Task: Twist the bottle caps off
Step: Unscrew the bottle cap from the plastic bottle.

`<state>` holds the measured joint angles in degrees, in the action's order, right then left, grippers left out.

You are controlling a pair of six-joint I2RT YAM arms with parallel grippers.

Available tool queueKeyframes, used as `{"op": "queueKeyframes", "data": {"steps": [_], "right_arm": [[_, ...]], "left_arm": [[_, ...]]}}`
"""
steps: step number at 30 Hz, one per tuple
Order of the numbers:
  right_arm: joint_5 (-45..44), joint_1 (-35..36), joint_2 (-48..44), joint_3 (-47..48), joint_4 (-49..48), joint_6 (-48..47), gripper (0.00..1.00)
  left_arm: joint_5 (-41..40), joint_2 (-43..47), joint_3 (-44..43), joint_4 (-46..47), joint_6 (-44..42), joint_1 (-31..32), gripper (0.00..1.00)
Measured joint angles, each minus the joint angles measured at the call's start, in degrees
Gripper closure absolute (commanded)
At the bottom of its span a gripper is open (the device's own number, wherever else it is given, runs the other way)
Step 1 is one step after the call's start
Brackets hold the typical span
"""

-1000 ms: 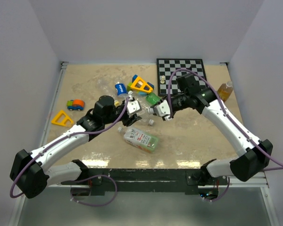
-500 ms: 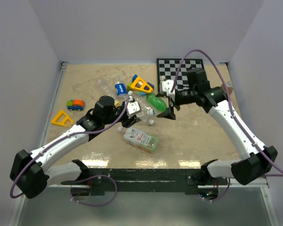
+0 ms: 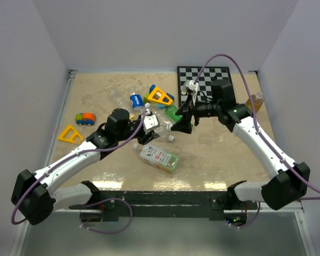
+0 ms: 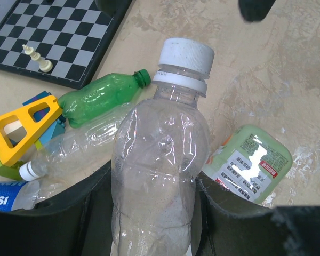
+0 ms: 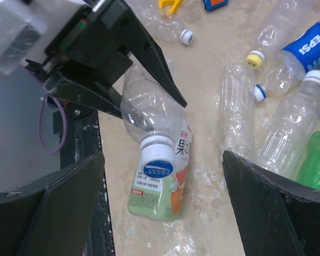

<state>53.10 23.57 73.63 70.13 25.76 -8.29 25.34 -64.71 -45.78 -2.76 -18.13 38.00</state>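
Observation:
My left gripper (image 4: 154, 213) is shut on the body of a clear bottle (image 4: 160, 154), holding it off the table. Its white cap (image 4: 184, 56) is on the neck and points toward my right gripper. In the right wrist view that cap (image 5: 157, 160) shows a blue top, in line with the gap of my right gripper (image 5: 162, 213) and a little ahead of it. The right jaws stand wide open and touch nothing. From above, the right gripper (image 3: 180, 118) hovers just right of the left gripper (image 3: 145, 133) and the held bottle (image 3: 159, 125).
A green-labelled bottle (image 3: 160, 158) lies below the held one. A green bottle (image 3: 173, 112), a Pepsi bottle (image 3: 137, 101) and several crushed clear capped bottles (image 5: 293, 122) lie behind. Chessboard (image 3: 205, 80), amber bottle (image 3: 254, 102), orange-yellow toy (image 3: 159, 96), toy car (image 3: 86, 118), yellow triangle (image 3: 70, 134).
The right gripper let go of the cap, opened wide and drew back toward the chessboard, then turned to face the cap again. The left arm kept still with the bottle.

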Motion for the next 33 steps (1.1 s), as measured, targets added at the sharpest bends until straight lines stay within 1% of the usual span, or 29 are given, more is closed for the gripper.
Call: {"op": "queueKeyframes", "data": {"steps": [3,6,11,17,19,21,25,27,30,33], "right_arm": [[-0.4,0.7,2.6,-0.3,-0.5,1.8,0.20],[-0.7,1.3,4.1,-0.3,-0.5,2.8,0.31],[-0.7,1.7,4.9,-0.3,-0.3,3.4,0.39],[-0.6,2.2,4.9,-0.3,0.5,3.2,0.54],[-0.6,2.3,4.9,-0.3,0.7,3.1,0.60],[-0.6,2.5,4.9,-0.3,1.0,2.8,0.68],[-0.4,2.7,5.0,-0.2,2.6,1.5,0.92],[0.0,2.8,5.5,0.2,3.5,0.6,1.00],[0.2,3.1,6.6,1.7,5.7,-2.5,1.00],[0.2,3.6,8.2,4.7,10.2,-9.3,1.00]], "left_arm": [[0.0,0.0,0.0,0.0,0.0,0.0,1.00],[0.0,0.0,0.0,0.0,0.0,0.0,1.00],[0.0,0.0,0.0,0.0,0.0,0.0,1.00],[-0.1,0.0,0.0,0.0,0.0,0.0,1.00],[-0.1,0.0,0.0,0.0,0.0,0.0,1.00],[-0.3,0.0,0.0,-0.1,0.0,0.0,1.00],[-0.2,0.0,0.0,-0.8,-0.1,0.0,1.00],[-0.1,0.0,0.0,-1.2,-0.1,0.0,1.00],[-0.2,0.0,0.0,-1.5,-0.1,0.0,1.00],[-0.3,0.0,0.0,-1.7,-0.1,0.0,1.00]]}}
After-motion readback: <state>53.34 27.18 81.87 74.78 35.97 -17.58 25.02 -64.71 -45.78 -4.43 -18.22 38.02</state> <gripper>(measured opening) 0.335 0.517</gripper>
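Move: The white cap of the held clear bottle is about 2 cm left of the right hand and 3 cm below it, level fore-and-aft. From the left hand, which grips the body, the cap lies some 8 cm right, 4 ahead and 4 up. On the table, roughly 23 cm below the right hand, the labelled juice bottle lies 8 cm left and 4 back of that hand, the green bottle about 16 cm ahead of it. The cap gets pinched between the right hand's two fingertips: the wide-open fingers sink about 4 cm onto it, mostly early on, easing a little to the left with a slight tip of the wrist, then close until they stop on its sides. With the grip made, the right wrist just starts to turn; the left hand keeps its hold on the bottle body. ##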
